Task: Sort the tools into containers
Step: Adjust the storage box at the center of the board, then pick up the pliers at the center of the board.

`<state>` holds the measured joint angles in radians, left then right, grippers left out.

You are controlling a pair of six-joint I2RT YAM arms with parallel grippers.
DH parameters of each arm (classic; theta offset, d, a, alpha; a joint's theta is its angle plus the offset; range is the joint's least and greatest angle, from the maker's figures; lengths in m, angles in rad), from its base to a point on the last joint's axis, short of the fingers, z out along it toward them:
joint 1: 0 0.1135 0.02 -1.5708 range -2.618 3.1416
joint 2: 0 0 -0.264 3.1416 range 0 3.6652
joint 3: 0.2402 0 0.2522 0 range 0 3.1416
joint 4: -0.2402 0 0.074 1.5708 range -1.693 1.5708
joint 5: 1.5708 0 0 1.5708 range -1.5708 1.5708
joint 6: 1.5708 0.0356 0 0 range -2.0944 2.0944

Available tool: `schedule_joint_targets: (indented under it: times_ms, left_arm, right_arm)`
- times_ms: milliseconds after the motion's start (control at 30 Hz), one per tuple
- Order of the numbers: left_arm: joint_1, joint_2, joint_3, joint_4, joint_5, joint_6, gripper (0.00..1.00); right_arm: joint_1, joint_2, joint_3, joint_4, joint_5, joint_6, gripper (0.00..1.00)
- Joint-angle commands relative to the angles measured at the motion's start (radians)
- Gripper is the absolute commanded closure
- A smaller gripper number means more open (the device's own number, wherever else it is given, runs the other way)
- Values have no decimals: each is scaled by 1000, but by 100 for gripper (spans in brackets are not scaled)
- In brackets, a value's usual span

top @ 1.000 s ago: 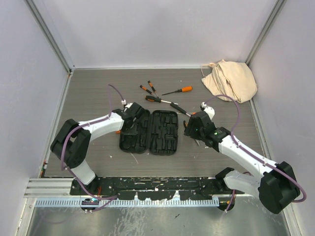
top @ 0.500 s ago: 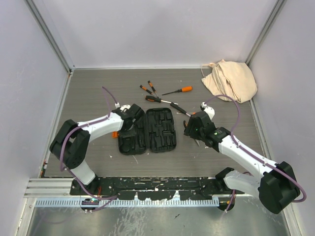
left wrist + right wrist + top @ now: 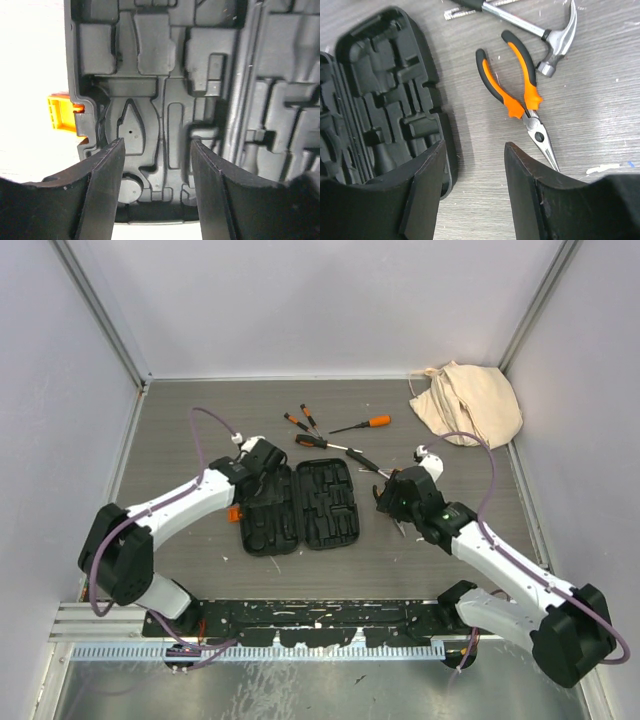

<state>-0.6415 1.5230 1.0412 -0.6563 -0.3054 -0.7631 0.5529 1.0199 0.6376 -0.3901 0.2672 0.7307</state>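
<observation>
The black tool case lies open and flat in the middle of the table, its moulded slots bare. My left gripper hovers open over the case's left half, near the orange latch, with nothing between its fingers. My right gripper is open above bare table just right of the case's right half. Orange-and-black pliers and a hammer lie just beyond it. Several screwdrivers lie behind the case.
A beige cloth bag sits crumpled in the far right corner. An orange-handled screwdriver and two small ones lie toward the back. White walls close in the table on three sides.
The case slid and turned slightly left, then stayed put. My left gripper has opened and risen over the case's left half. The right arm has barely moved.
</observation>
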Motion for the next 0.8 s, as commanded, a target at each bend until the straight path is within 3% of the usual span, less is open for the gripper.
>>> schedule_joint_targets:
  times_ms: [0, 300, 433, 533, 767]
  left_arm:
    - [2, -121, 63, -14, -39, 83, 42]
    - [25, -398, 37, 9, -121, 226, 23]
    - [49, -485, 22, 12, -132, 275, 14]
    - [62, -524, 20, -7, -166, 307, 2]
    - [189, -595, -3, -53, -120, 327, 2]
  right_arm:
    - [-4, -75, 11, 28, 77, -5, 44]
    - [-4, -157, -8, 47, 185, -15, 43]
    - [-5, -133, 30, 35, 203, -60, 42]
    - [-5, -90, 76, -4, 220, -87, 42]
    - [-36, 73, 217, -84, 137, -244, 42]
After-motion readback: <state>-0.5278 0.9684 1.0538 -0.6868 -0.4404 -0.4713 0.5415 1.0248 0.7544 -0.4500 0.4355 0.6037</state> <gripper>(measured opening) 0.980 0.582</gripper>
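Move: The storage box lies open under the left hand, already free of the fingers; its middle is about 6 cm to this hand's right, level with it fore and aft, and some 5 cm below. The orange latch is roughly 7 cm to the hand's left; the large screwdriver lies 14 cm ahead and 11 right. From the right hand, the box's middle is 16 cm left, 3 ahead and 8 below, and the pliers 2 cm ahead and 3 right. Straight up and away from the open storage box goes the left hand, about 17 cm, swinging some 8 cm left, mostly in the later half, while its fingers tip up forward by nearly 30 degrees and spread from half open to almost fully open. The right hand, empty, rises about 4 cm, easing right and finally a little forward, its opening unchanged. ##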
